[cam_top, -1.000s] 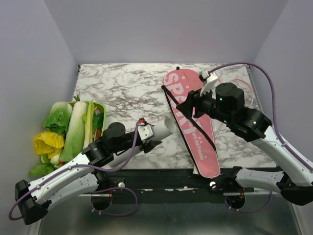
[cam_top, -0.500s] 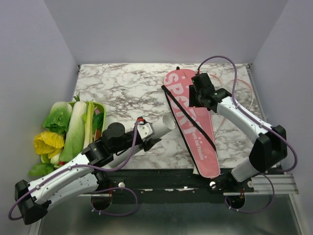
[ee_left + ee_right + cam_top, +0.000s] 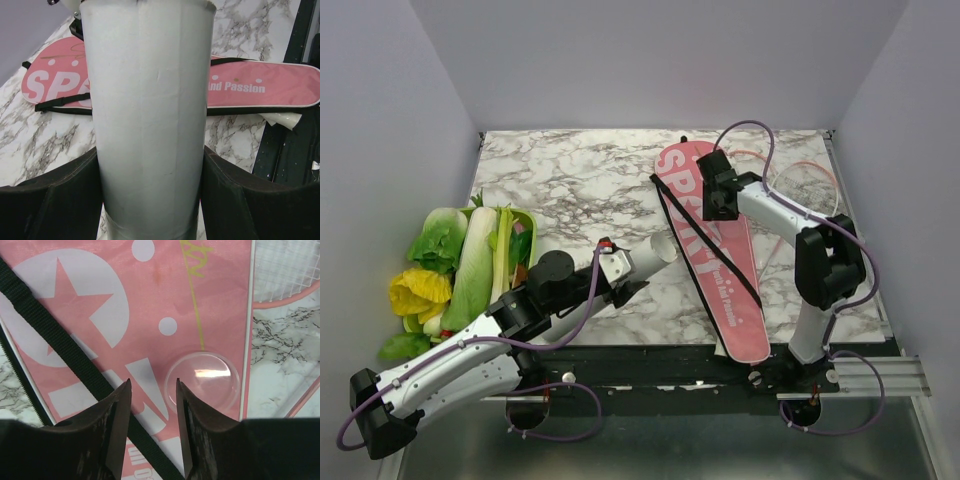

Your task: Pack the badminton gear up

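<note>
My left gripper [image 3: 623,279] is shut on the white tube [image 3: 651,257], which lies tilted with its open end toward the pink cover [image 3: 735,300]. In the left wrist view the tube [image 3: 150,115] fills the space between both black fingers [image 3: 55,200]. My right gripper [image 3: 713,190] hovers low over the cover's wide head, open, with pink fabric [image 3: 150,300], white print, black strap and the edge of a clear lid showing in the gap of my right gripper [image 3: 152,383]. A clear round lid [image 3: 204,380] rests on the cover just right of the right fingertip. The black strap [image 3: 50,325] crosses at left. Racket strings [image 3: 285,270] lie beside the cover.
A green tray of leafy vegetables [image 3: 470,255] sits at the table's left edge. A black rail [image 3: 670,365] runs along the near edge. A pink-framed racket head [image 3: 815,190] lies at the right, under my right arm's cable. Walls close in on three sides.
My right arm has stretched out and dropped from high up to just over the cover's head, and its jaws have narrowed. The left arm and tube have stayed put.
</note>
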Robot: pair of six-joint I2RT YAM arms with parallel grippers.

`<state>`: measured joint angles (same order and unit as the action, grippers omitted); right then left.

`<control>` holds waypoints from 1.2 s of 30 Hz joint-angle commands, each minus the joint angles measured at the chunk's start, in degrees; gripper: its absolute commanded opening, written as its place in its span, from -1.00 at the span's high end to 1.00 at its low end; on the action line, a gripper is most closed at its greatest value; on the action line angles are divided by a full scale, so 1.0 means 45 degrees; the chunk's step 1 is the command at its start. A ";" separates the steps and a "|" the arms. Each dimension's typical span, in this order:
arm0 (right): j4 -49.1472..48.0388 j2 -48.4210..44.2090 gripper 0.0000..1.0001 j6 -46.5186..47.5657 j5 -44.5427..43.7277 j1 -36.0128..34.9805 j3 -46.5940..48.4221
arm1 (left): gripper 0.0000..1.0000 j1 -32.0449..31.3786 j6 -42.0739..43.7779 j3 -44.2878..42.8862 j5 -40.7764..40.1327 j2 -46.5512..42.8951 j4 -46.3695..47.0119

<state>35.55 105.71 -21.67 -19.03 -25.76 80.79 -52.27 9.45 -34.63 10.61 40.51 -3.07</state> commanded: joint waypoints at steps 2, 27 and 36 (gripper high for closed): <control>0.0010 0.0862 0.07 -0.0223 -0.0713 0.0080 0.0386 | 1.00 -0.0064 0.0126 -0.0195 -0.0268 -0.0136 0.0292; 0.0185 0.0944 0.99 -0.0263 -0.0792 0.0197 -0.0005 | 1.00 -0.0103 0.0165 -0.0195 -0.0307 -0.0116 0.0214; 0.0438 -0.1965 0.99 0.0050 0.0925 0.0197 -0.0668 | 1.00 -0.0201 0.0204 -0.0214 -0.0269 -0.0058 0.0175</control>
<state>36.40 105.19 -22.39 -19.46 -25.36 78.87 -52.64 9.78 -34.63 10.04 40.53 -3.09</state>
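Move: The tube's clear plastic lid lies on the racket bag, its middle about 4 cm to the right of the right hand, level fore and aft and about 3 cm below, with its near rim under the gap of the fingers. The black strap crosses the bag some 5 cm to the hand's left; the bag's middle is about 9 cm back and 2 cm left. A racket head lies 22 cm right, 7 cm ahead. From the left hand the lid is about 22 cm ahead, 28 cm right and well below. Down about 3 cm goes the half-open right hand, nearly straight, onto the bag at the lid's left edge, one finger inside the rim and one outside. There it stays low and shuts fully, pinching the thin rim, then rises about 2 cm, easing back a little. The left hand holds the white tube still. ##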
